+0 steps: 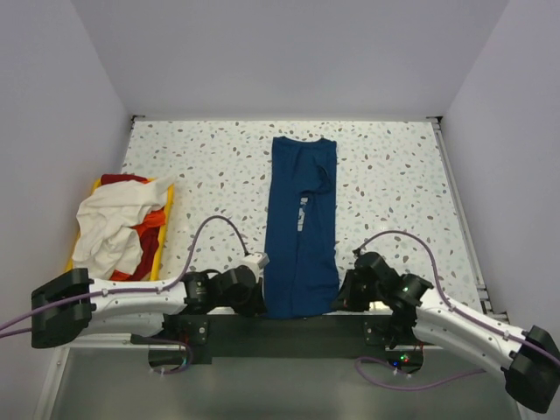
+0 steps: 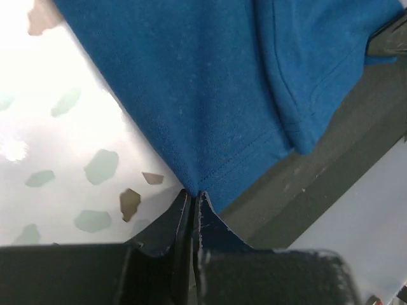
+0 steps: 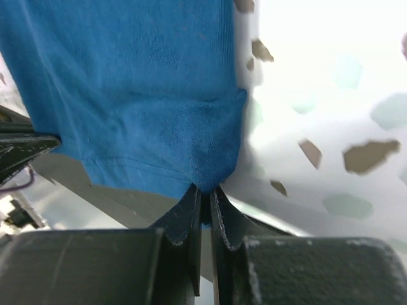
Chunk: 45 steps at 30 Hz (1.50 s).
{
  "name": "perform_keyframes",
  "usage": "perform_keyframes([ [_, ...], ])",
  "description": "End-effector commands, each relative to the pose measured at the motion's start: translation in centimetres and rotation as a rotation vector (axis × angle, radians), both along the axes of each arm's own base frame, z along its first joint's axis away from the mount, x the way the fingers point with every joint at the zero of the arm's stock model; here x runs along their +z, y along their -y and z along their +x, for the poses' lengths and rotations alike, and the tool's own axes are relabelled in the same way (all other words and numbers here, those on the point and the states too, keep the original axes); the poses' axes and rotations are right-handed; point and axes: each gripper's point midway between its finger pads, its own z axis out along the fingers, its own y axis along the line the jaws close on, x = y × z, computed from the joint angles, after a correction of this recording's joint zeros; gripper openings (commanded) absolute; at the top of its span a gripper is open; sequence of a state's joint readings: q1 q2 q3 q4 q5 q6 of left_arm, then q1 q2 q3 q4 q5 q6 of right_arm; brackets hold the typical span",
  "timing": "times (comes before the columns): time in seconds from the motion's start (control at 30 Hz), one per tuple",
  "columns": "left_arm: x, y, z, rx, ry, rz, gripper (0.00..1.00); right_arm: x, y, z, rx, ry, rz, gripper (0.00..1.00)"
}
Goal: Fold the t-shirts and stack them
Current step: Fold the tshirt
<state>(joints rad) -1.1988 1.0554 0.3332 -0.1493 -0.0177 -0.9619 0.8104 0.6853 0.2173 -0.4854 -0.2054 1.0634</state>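
Note:
A navy blue t-shirt (image 1: 301,223) lies folded into a long narrow strip down the middle of the table, a bit of white print showing at its centre. My left gripper (image 1: 259,302) is shut on the shirt's near left hem corner (image 2: 191,181). My right gripper (image 1: 339,300) is shut on the near right hem corner (image 3: 210,178). A cream-white t-shirt (image 1: 109,223) lies crumpled over red and orange shirts (image 1: 147,229) in the yellow bin at the left.
The yellow bin (image 1: 163,229) stands at the table's left side. The speckled table (image 1: 394,175) ends in a dark strip (image 1: 289,328) at the near edge, where the arm bases sit. White walls close in on three sides.

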Motion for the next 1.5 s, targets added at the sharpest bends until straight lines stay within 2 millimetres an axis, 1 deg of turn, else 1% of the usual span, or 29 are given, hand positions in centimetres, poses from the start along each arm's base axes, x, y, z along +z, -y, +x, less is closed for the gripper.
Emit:
perform_keyframes([
  [0.0, 1.0, 0.8, 0.2, 0.051, 0.008, -0.033, 0.0, 0.5, 1.6, -0.7, 0.025, 0.008, -0.07, 0.02],
  [0.03, 1.2, 0.7, 0.4, 0.058, 0.017, -0.032, 0.0, 1.0, 1.5, -0.5, 0.027, 0.018, -0.07, 0.02],
  [0.07, 2.3, 1.1, 1.0, 0.074, 0.044, -0.05, 0.0, 1.4, 1.6, -0.4, 0.035, 0.03, -0.076, 0.02],
  [0.17, 4.8, 1.5, 2.7, 0.093, 0.117, -0.046, 0.0, 4.1, 0.7, 0.9, 0.048, 0.093, -0.052, 0.02],
  [0.23, 5.6, 1.4, 3.8, 0.111, 0.134, -0.035, 0.0, 4.9, 0.4, 1.6, 0.049, 0.114, -0.061, 0.02],
  [0.27, 6.4, 1.7, 4.4, 0.113, 0.137, -0.046, 0.0, 6.1, -0.2, 2.2, 0.054, 0.144, -0.041, 0.02],
  [0.33, 7.3, 1.8, 5.8, 0.128, 0.154, -0.061, 0.0, 6.9, -0.5, 3.0, 0.046, 0.166, -0.047, 0.02],
  [0.4, 7.9, 1.8, 6.9, 0.134, 0.155, -0.081, 0.0, 8.5, -1.1, 4.0, 0.04, 0.206, -0.032, 0.02],
  [0.43, 8.8, 2.1, 7.4, 0.137, 0.161, -0.099, 0.0, 8.9, -1.3, 4.2, 0.039, 0.208, -0.034, 0.02],
  [0.47, 9.4, 2.3, 7.6, 0.13, 0.166, -0.111, 0.0, 10.3, -1.6, 5.1, 0.031, 0.248, -0.024, 0.02],
  [0.5, 9.9, 2.3, 7.9, 0.125, 0.178, -0.107, 0.0, 11.0, -1.9, 5.5, 0.026, 0.268, -0.018, 0.02],
  [0.53, 11.3, 2.9, 8.3, 0.126, 0.196, -0.126, 0.0, 11.7, -2.1, 6.0, 0.022, 0.288, -0.014, 0.02],
  [0.63, 13.0, 3.3, 9.7, 0.135, 0.233, -0.128, 0.0, 13.9, -2.5, 7.4, 0.003, 0.351, -0.011, 0.04],
  [0.73, 13.6, 3.6, 11.9, 0.157, 0.252, -0.107, 0.0, 15.3, -2.7, 9.3, -0.012, 0.412, -0.039, 0.06],
  [0.83, 13.9, 3.7, 14.5, 0.182, 0.258, -0.086, 0.0, 15.1, -3.2, 11.6, -0.012, 0.431, -0.081, 0.05],
  [0.87, 13.9, 3.7, 15.2, 0.188, 0.262, -0.079, 0.0, 15.6, -3.7, 12.7, -0.011, 0.459, -0.067, 0.05],
  [0.9, 14.1, 3.6, 16.4, 0.207, 0.267, -0.087, 0.0, 14.6, -3.4, 14.2, -0.035, 0.436, -0.091, 0.05],
  [0.93, 13.8, 3.9, 17.3, 0.21, 0.262, -0.083, 0.0, 14.4, -3.5, 15.0, -0.035, 0.431, -0.09, 0.05],
  [0.97, 13.7, 3.9, 18.1, 0.218, 0.262, -0.08, 0.0, 15.0, -3.6, 16.5, -0.048, 0.46, -0.086, 0.04],
  [1.0, 13.7, 3.6, 19.6, 0.248, 0.269, -0.083, 0.0, 13.7, -3.2, 18.0, -0.073, 0.434, -0.12, 0.04],
  [1.07, 12.9, 4.1, 21.4, 0.257, 0.25, -0.075, 0.0, 13.9, -3.6, 20.2, -0.088, 0.459, -0.12, 0.04],
  [1.13, 12.0, 4.2, 23.9, 0.289, 0.238, -0.064, 0.0, 12.1, -3.5, 22.0, -0.098, 0.414, -0.138, 0.04],
  [1.17, 11.7, 4.4, 24.6, 0.298, 0.23, -0.065, 0.0, 12.3, -3.8, 23.1, -0.101, 0.425, -0.124, 0.03],
  [1.2, 11.5, 4.1, 25.7, 0.32, 0.231, -0.067, 0.0, 11.9, -3.2, 24.0, -0.123, 0.413, -0.126, 0.03],
  [1.23, 10.8, 4.4, 26.8, 0.329, 0.216, -0.058, 0.0, 10.3, -3.2, 24.7, -0.121, 0.378, -0.135, 0.02],
  [1.27, 10.5, 4.6, 27.3, 0.333, 0.202, -0.066, 0.0, 10.6, -3.4, 25.7, -0.118, 0.389, -0.118, 0.02],
  [1.3, 10.2, 4.3, 28.4, 0.354, 0.198, -0.065, 0.0, 10.2, -2.9, 26.6, -0.132, 0.379, -0.128, 0.02],
  [1.33, 9.5, 4.5, 29.3, 0.366, 0.185, -0.056, 0.0, 9.1, -2.7, 27.1, -0.135, 0.354, -0.147, 0.01],
  [1.47, 8.1, 4.3, 31.9, 0.399, 0.144, -0.051, 0.0, 8.2, -2.1, 29.7, -0.158, 0.337, -0.139, 0.01],
])
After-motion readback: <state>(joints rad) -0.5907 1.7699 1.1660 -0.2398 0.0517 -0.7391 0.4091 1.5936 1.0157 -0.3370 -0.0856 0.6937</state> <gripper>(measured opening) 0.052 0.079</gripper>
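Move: Both hands hold the t-shirt's near hem by its corners at the table's front edge, about a centimetre above the top. The far shoulder end is some 49 cm ahead of the left hand and 11 cm to its right; from the right hand it is roughly 48 cm ahead and 7 cm left. The white print lies about 27 cm ahead and 10 cm right of the left hand; the folded sleeve is some 38 cm straight ahead of the right. Up and forward together, both arms keep their pinch on the hem corners and lift the hem in an arc some 13 cm high, then sweep it on forward over the shirt while sinking to about 6 cm above the start. They travel nearly 30 cm towards the shoulder end; the left hand turns about 20 degrees counter-clockwise, the right about 10 clockwise, its fingertips swinging forward. ##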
